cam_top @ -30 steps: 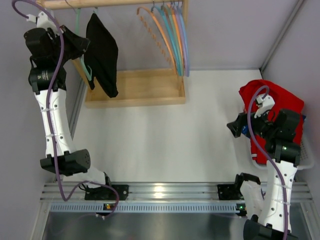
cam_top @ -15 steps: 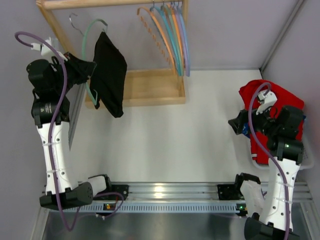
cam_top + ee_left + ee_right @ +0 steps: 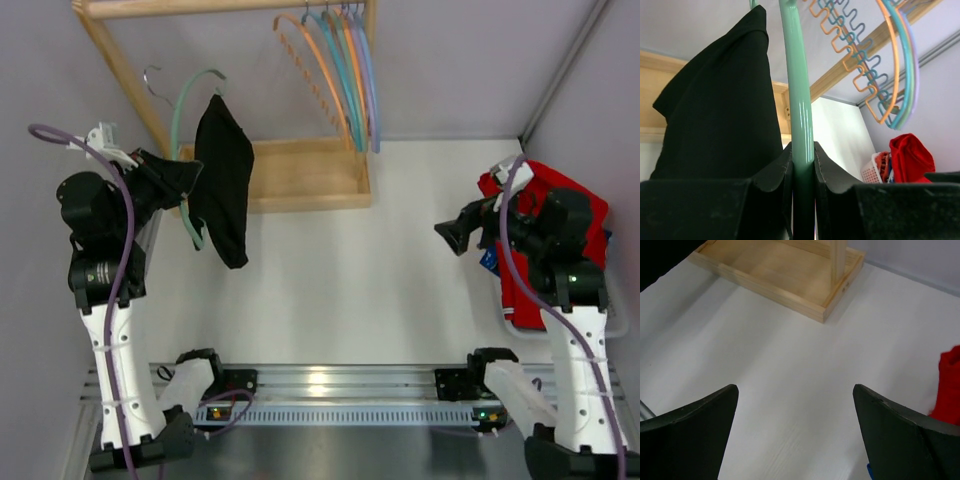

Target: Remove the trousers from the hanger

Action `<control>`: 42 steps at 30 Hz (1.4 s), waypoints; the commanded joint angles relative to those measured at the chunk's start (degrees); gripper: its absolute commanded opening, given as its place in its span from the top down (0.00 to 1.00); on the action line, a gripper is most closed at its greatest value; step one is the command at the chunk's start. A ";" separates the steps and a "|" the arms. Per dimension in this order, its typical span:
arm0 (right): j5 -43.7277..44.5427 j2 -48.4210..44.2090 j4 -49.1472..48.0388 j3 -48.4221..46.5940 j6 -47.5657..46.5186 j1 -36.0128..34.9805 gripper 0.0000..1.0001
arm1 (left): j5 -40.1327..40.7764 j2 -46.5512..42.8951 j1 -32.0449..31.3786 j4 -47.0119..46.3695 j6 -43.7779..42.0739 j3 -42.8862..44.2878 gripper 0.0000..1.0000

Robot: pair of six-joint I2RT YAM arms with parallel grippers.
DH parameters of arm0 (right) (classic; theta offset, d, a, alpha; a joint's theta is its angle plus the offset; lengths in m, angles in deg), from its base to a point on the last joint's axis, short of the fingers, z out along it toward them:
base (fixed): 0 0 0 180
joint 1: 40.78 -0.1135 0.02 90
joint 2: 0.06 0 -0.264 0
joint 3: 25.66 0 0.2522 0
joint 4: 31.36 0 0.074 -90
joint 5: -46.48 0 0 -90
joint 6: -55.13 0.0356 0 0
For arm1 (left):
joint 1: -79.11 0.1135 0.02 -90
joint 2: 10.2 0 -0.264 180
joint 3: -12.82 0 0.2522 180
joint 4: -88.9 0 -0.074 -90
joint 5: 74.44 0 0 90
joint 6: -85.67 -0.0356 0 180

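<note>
The black trousers [image 3: 224, 178] hang folded over the mint-green hanger [image 3: 183, 120], which is off the wooden rail and held in the air over the table's left side. My left gripper [image 3: 186, 183] is shut on the hanger's lower arm. In the left wrist view the green bar [image 3: 799, 115] runs up between the pads [image 3: 777, 175], with the trousers [image 3: 720, 115] to its left. My right gripper [image 3: 452, 238] is open and empty above the table at the right; its fingertips [image 3: 705, 415] frame bare tabletop.
A wooden rack with a tray base [image 3: 300, 175] stands at the back, with orange and blue hangers [image 3: 340, 70] on its rail. A white basket [image 3: 610, 320] holding a red garment [image 3: 545, 195] sits at the right edge.
My left arm has carried the hanger and trousers off the rail, down and toward me. My right gripper has moved left, away from the basket.
</note>
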 commanded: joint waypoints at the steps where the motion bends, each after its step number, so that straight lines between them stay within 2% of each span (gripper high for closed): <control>1: 8.28 2.76 -7.78 -4.45 1.29 -12.98 0.01 | -2.12 -3.20 0.09 -9.43 3.33 -0.39 1.00; 4: 9.27 6.54 -12.77 -6.56 2.69 -19.68 0.01 | -2.29 -4.34 0.00 -9.43 4.65 -1.44 1.00; 8: 16.74 12.87 -17.61 -12.79 -1.51 -30.39 0.01 | -2.29 -4.87 0.00 -9.34 7.45 -1.62 1.00; 12: 22.71 18.24 -23.85 -15.44 -4.85 -46.18 0.01 | -2.56 -5.04 0.09 -9.52 9.57 -1.36 1.00; 14: 25.09 21.49 -26.14 -16.49 -7.31 -51.39 0.01 | -2.29 -5.04 0.01 -9.43 9.66 -1.10 1.00; 15: 26.23 22.54 -26.67 -16.84 -8.37 -56.55 0.01 | -2.21 -5.04 0.09 -9.34 9.66 -1.01 1.00; 18: 28.70 26.59 -29.75 -18.07 -10.66 -64.83 0.01 | -2.38 -4.69 0.01 -9.43 10.62 -0.57 1.00; 21: 30.63 30.37 -33.60 -19.48 -9.61 -69.85 0.01 | -3.08 -3.99 0.01 -9.43 11.59 0.13 1.00; 26: 32.48 38.36 -36.69 -25.98 -4.95 -73.39 0.01 | -3.26 -3.55 0.00 -9.43 12.56 0.84 1.00; 34: 30.02 47.76 -39.95 -34.24 -4.51 -76.47 0.01 | -4.49 -3.64 0.09 -9.43 13.26 1.72 1.00; 42: 30.80 54.27 -40.66 -38.03 -6.35 -76.82 0.00 | -5.28 -3.64 0.00 -9.52 14.93 2.60 1.00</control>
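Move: The trousers hang on the green hanger that my left fingers still pinch. Their middle is about 46 cm left of my empty right hand, 6 cm farther out and 6 cm higher. The hanger's lower end lies 49 cm left of that hand and 3 cm back, some 4 cm up; the stand's tray is 35 cm left, 28 cm out and 29 cm below. From my left hand, the trousers are 3 cm ahead, 5 cm right and 7 cm down. I sweep my right hand some 45 cm left to the lower part of the trousers, arcing slightly forward first and then back, rising about 7 cm. It swings about 45 degrees counter-clockwise and tips its fingers up as it slows, jaws staying wide open. My left hand keeps its pinch on the hanger, easing 2 cm back and right while rolling left side down. ##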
